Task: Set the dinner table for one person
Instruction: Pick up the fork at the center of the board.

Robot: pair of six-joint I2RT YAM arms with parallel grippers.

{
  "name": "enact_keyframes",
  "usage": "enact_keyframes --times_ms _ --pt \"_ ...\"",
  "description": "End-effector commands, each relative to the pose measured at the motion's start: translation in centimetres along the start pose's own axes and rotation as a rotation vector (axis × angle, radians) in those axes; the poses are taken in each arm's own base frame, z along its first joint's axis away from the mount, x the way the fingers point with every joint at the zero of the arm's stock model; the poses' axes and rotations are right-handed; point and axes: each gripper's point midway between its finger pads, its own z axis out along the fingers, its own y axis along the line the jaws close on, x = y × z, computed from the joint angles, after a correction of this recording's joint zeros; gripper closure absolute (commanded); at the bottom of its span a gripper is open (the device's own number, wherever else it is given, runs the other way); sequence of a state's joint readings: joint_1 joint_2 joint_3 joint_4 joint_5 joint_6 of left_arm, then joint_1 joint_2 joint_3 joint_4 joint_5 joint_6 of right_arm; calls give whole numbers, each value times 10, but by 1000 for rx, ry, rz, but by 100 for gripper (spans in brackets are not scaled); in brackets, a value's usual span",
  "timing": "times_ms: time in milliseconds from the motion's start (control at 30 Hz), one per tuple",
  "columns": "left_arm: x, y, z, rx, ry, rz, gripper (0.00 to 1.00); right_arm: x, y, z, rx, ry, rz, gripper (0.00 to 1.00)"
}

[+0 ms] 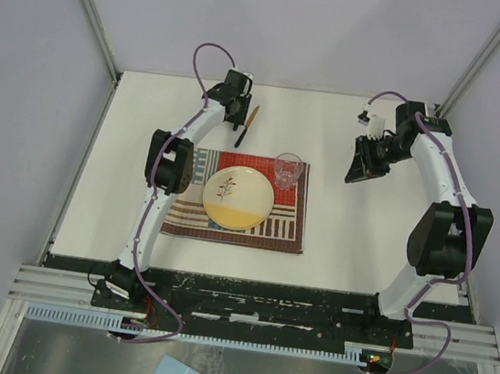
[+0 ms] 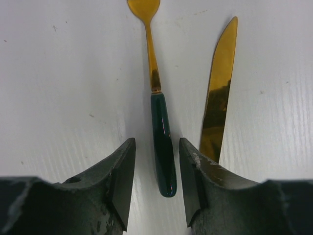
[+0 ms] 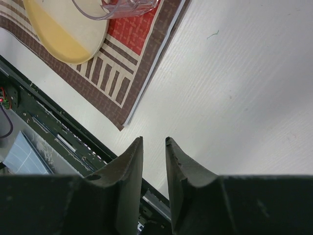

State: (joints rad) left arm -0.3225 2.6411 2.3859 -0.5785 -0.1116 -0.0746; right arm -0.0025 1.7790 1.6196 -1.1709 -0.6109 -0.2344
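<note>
On the white dinner table (image 1: pixel 355 229) a striped placemat (image 1: pixel 277 227) carries a cream and yellow plate (image 1: pixel 238 197) and a clear glass (image 1: pixel 287 168). At the far side of the table my left gripper (image 1: pixel 238 112) is lowered over the cutlery. In the left wrist view a gold spoon with a dark green handle (image 2: pixel 160 122) lies between its open fingers (image 2: pixel 156 144), with a gap on each side. A gold knife (image 2: pixel 219 93) lies just right of the spoon, its handle hidden under the right finger. My right gripper (image 3: pixel 154 142) hovers right of the placemat, slightly open with nothing in it.
Metal frame rails (image 1: pixel 252 309) run along the near edge by the arm bases. Grey walls enclose the table on the left, back and right. The placemat's corner (image 3: pixel 124 120) lies left of the right gripper, with the plate (image 3: pixel 63 29) and glass (image 3: pixel 117 7) beyond.
</note>
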Motion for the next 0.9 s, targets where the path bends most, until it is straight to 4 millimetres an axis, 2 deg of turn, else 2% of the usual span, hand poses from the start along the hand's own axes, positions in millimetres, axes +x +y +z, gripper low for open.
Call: enact_keyframes --times_ms 0,100,200,267,367,400,500,600,733,867 --pt "69 -5 1 27 244 -16 53 -10 13 -15 -10 -80 -39 67" --pt "75 -6 -1 38 269 -30 55 -10 14 -15 -17 -81 -33 67" --pt "78 -5 -1 40 279 -36 63 -10 15 -17 -15 -87 -35 67" --pt "79 -5 -1 47 284 -33 72 -11 15 -18 -12 -90 -37 67" --pt "83 -5 0 57 296 -43 95 -11 15 -17 -14 -90 -36 67" --pt "84 -4 0 59 299 -45 97 -11 15 -17 -15 -90 -36 67" --pt "84 -2 -2 54 304 -35 97 -12 15 -17 -13 -92 -32 67" --pt "74 3 -9 35 279 -16 97 -12 14 -16 -11 -91 -27 68" --pt "50 13 -24 0 211 15 97 -12 12 -15 -8 -87 -18 68" --pt "17 20 -46 -27 121 39 97 -13 13 -17 -5 -94 -17 68"
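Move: The left hand is low over the table, its open fingers astride the fork's green handle; the fork's middle lies about 6 cm ahead, roughly 1 cm below and level sideways. The knife's middle is some 3 cm to the hand's right and 2 cm back, the glass about 19 cm back and 17 cm right, and the plate's centre some 28 cm back and 4 cm right. From the idle right hand, the fork is roughly 32 cm ahead, 32 cm left and 15 cm below. The left hand eases back about 1 cm along the fork's handle at nearly the same low height, the wrist tipping some 5 degrees more downward, then stops while the fingers close from half open and pinch the green handle on its rear half, a few centimetres from its butt end. With the fork gripped, the hand starts drawing back and a little less to its left, just over 1 cm back so far, away from the knife and with hardly any rise. ##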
